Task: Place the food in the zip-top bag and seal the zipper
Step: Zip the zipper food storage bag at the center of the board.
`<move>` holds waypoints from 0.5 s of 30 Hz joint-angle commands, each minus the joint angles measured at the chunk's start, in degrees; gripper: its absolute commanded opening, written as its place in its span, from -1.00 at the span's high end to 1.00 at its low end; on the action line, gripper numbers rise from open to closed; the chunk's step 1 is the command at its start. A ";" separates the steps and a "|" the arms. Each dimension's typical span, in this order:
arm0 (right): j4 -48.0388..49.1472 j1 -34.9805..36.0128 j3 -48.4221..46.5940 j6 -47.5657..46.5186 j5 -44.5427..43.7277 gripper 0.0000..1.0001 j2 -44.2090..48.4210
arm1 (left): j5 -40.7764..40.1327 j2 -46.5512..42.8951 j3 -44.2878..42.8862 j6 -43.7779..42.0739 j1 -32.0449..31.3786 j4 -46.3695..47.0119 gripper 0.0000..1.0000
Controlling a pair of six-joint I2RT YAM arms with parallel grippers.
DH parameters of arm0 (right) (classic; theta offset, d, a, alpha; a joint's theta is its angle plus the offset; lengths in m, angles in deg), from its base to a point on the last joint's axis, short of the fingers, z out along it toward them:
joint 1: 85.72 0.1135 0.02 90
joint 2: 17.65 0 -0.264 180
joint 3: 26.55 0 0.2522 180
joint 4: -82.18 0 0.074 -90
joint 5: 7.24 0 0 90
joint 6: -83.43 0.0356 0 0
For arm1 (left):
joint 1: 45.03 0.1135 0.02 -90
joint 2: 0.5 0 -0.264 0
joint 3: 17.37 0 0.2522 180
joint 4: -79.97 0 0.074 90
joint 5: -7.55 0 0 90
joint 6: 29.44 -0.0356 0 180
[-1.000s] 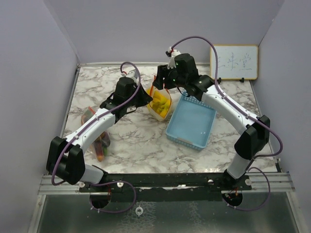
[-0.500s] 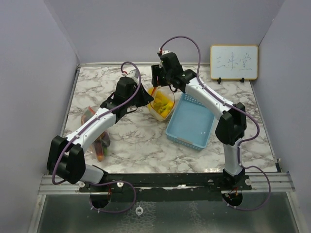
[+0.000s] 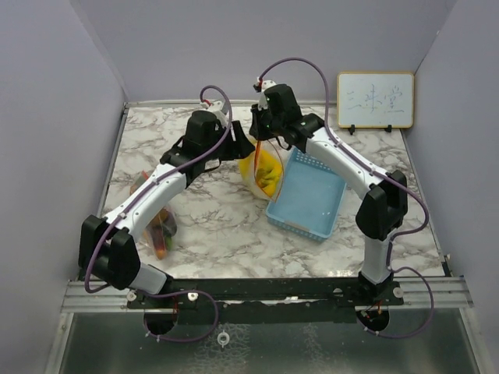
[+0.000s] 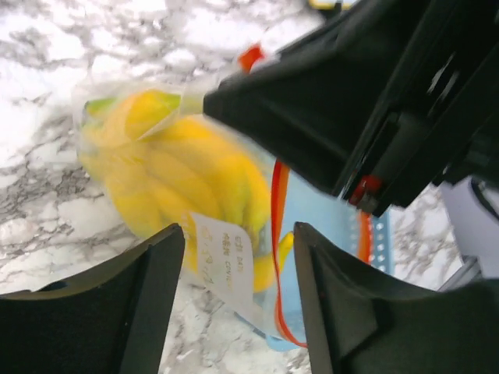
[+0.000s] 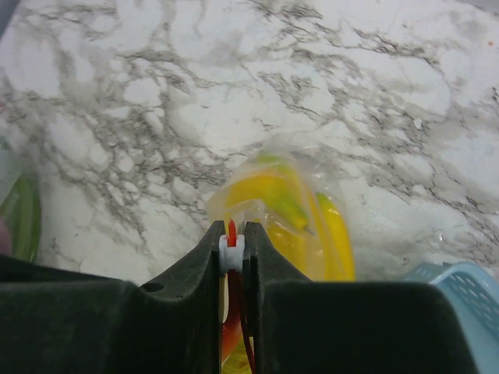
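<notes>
A clear zip-top bag (image 3: 263,173) holding yellow bananas (image 4: 179,183) hangs over the marble table, beside the blue basket. Its orange zipper strip (image 4: 277,226) runs down the bag's open edge. My right gripper (image 5: 231,234) is shut on the white slider (image 5: 231,251) at the top of the zipper, with the bananas (image 5: 290,209) below it. My left gripper (image 4: 238,234) is open, its fingers either side of the bag's white label (image 4: 222,255) without touching it. In the top view the left gripper (image 3: 238,148) sits just left of the right gripper (image 3: 261,139).
A light-blue plastic basket (image 3: 312,204) lies right of the bag, touching it. A second clear bag (image 3: 161,224) with green and orange-red pieces lies at the left, partly under the left arm. A small whiteboard (image 3: 375,100) leans on the back wall.
My left gripper has opened and let go of the bag's edge. The right gripper has closed on the zipper slider, and the bag now hangs more upright.
</notes>
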 commanded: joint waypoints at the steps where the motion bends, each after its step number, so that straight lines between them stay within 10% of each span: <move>1: 4.16 -1.02 -1.12 -6.38 13.24 0.96 6.46 | -2.95 -5.70 -5.88 -17.25 0.56 -7.19 -0.52; 4: 3.24 -2.18 -1.50 -9.47 23.61 0.96 7.76 | -9.55 -12.85 -1.98 -29.32 0.85 -5.82 -0.96; 9: 2.04 -2.89 -0.25 -15.13 38.04 0.96 10.11 | -2.09 -25.83 10.25 -49.46 2.97 5.18 -0.97; 15: -0.78 -2.89 0.05 -20.90 47.76 0.94 11.14 | 10.59 -30.72 16.74 -52.96 5.72 7.84 -0.89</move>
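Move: My right hand already pinches the zipper at the bag's corner, some 3 cm ahead of my left fingertips and 3 cm to their right, a little lower. From the right hand, the bagged bananas lie about 5 cm back, 1 cm right and 13 cm below; the blue basket is roughly 16 cm right, 14 cm back and 18 cm down. The vegetable bag lies about 27 cm left of my left hand, 20 cm back and 20 cm below. My left hand, already partly open, spreads its fingers fully and swings clear of the zipper, about 10 cm left, 9 cm up and some 6 cm back, rolling so its left side rises while the fingers tip up towards level. Keeping its pinch on the zipper, my right hand hauls it up about 9 cm and back, turning some 35 degrees counter-clockwise. ##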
